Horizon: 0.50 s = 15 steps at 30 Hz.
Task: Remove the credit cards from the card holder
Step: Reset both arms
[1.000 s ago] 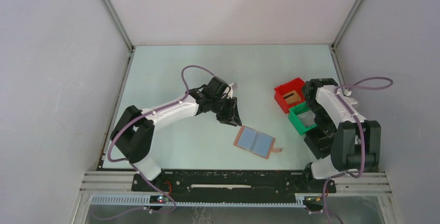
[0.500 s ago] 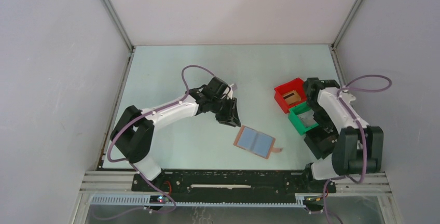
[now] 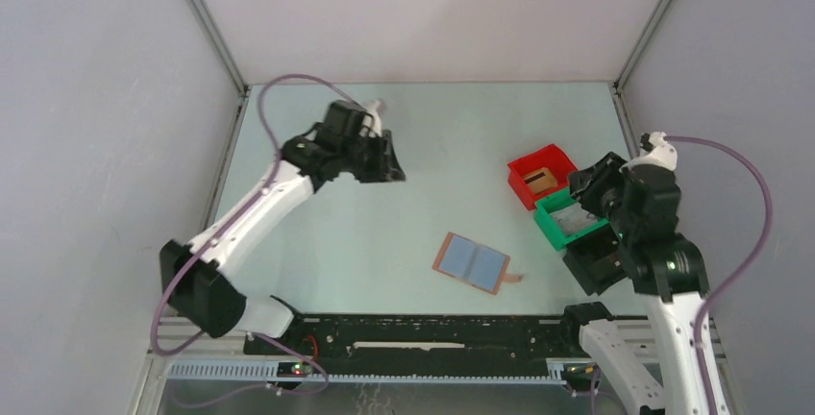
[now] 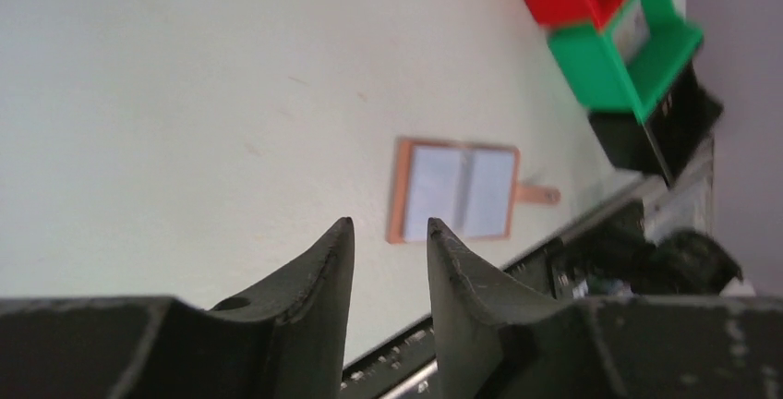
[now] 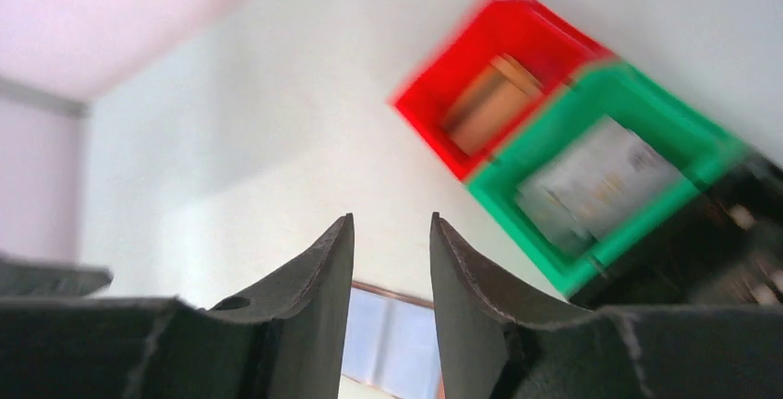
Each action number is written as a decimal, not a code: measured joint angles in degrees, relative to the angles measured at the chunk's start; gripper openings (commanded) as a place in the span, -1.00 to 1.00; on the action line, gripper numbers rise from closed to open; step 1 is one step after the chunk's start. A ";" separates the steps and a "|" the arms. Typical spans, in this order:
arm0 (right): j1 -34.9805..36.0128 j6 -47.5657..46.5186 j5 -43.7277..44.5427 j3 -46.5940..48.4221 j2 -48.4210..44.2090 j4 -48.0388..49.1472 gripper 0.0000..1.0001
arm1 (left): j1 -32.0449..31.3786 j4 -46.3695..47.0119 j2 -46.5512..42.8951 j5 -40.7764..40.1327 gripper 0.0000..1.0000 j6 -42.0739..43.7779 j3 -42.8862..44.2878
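Note:
The card holder (image 3: 471, 262) lies open and flat on the table, tan-brown with two blue-grey panels and a side tab. It also shows in the left wrist view (image 4: 459, 191) and partly between the fingers in the right wrist view (image 5: 392, 344). My left gripper (image 3: 388, 160) is raised far up and left of it, open and empty; in its wrist view the gripper (image 4: 389, 225) has a gap between its tips. My right gripper (image 3: 588, 187) is raised over the bins, open and empty, as its wrist view (image 5: 391, 220) shows. A card lies in the red bin (image 3: 535, 177) and one in the green bin (image 3: 569, 219).
The red and green bins stand side by side at the right. A black block (image 3: 598, 261) sits just in front of the green bin. The black rail (image 3: 413, 333) runs along the near edge. Grey enclosure walls surround the table.
My left arm has lifted and swung back left, away from the card holder. My right arm has risen and pulled back above the bins. The card holder has not moved.

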 measured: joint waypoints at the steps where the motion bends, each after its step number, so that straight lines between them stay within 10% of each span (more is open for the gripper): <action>1: 0.48 -1.57 -2.99 0.13 -2.38 2.47 -0.09 | 1.88 -0.72 -1.90 -1.18 -0.19 0.48 0.59; 8: 6.12 -8.72 -14.05 0.42 -7.96 15.02 0.00 | 12.68 -4.26 -16.70 -13.90 -0.10 2.40 1.53; 15: 16.81 -13.94 -17.84 -5.18 -4.33 25.49 0.67 | 13.25 -1.40 -31.76 -25.57 0.33 4.79 -2.49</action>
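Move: The open card holder lies on the table some 18 cm to the left hand's right, about 10 cm back and 19 cm below. From the right hand it is about 22 cm left, 8 cm back and 25 cm down. Also well below the right hand, the green box sits about 5 cm ahead and 4 cm right, the red box some 16 cm ahead and 4 cm left, and the black box about 8 cm back and 10 cm right. Towards its own side, away from the card holder, the left hand sweeps about 18 cm left while climbing some 14 cm. The right hand swings about 12 cm left and rises, dipping slightly at the end. Both empty hands tip their fingers up and turn counter-clockwise some 30 to 40 degrees while opening wider, touching nothing. ##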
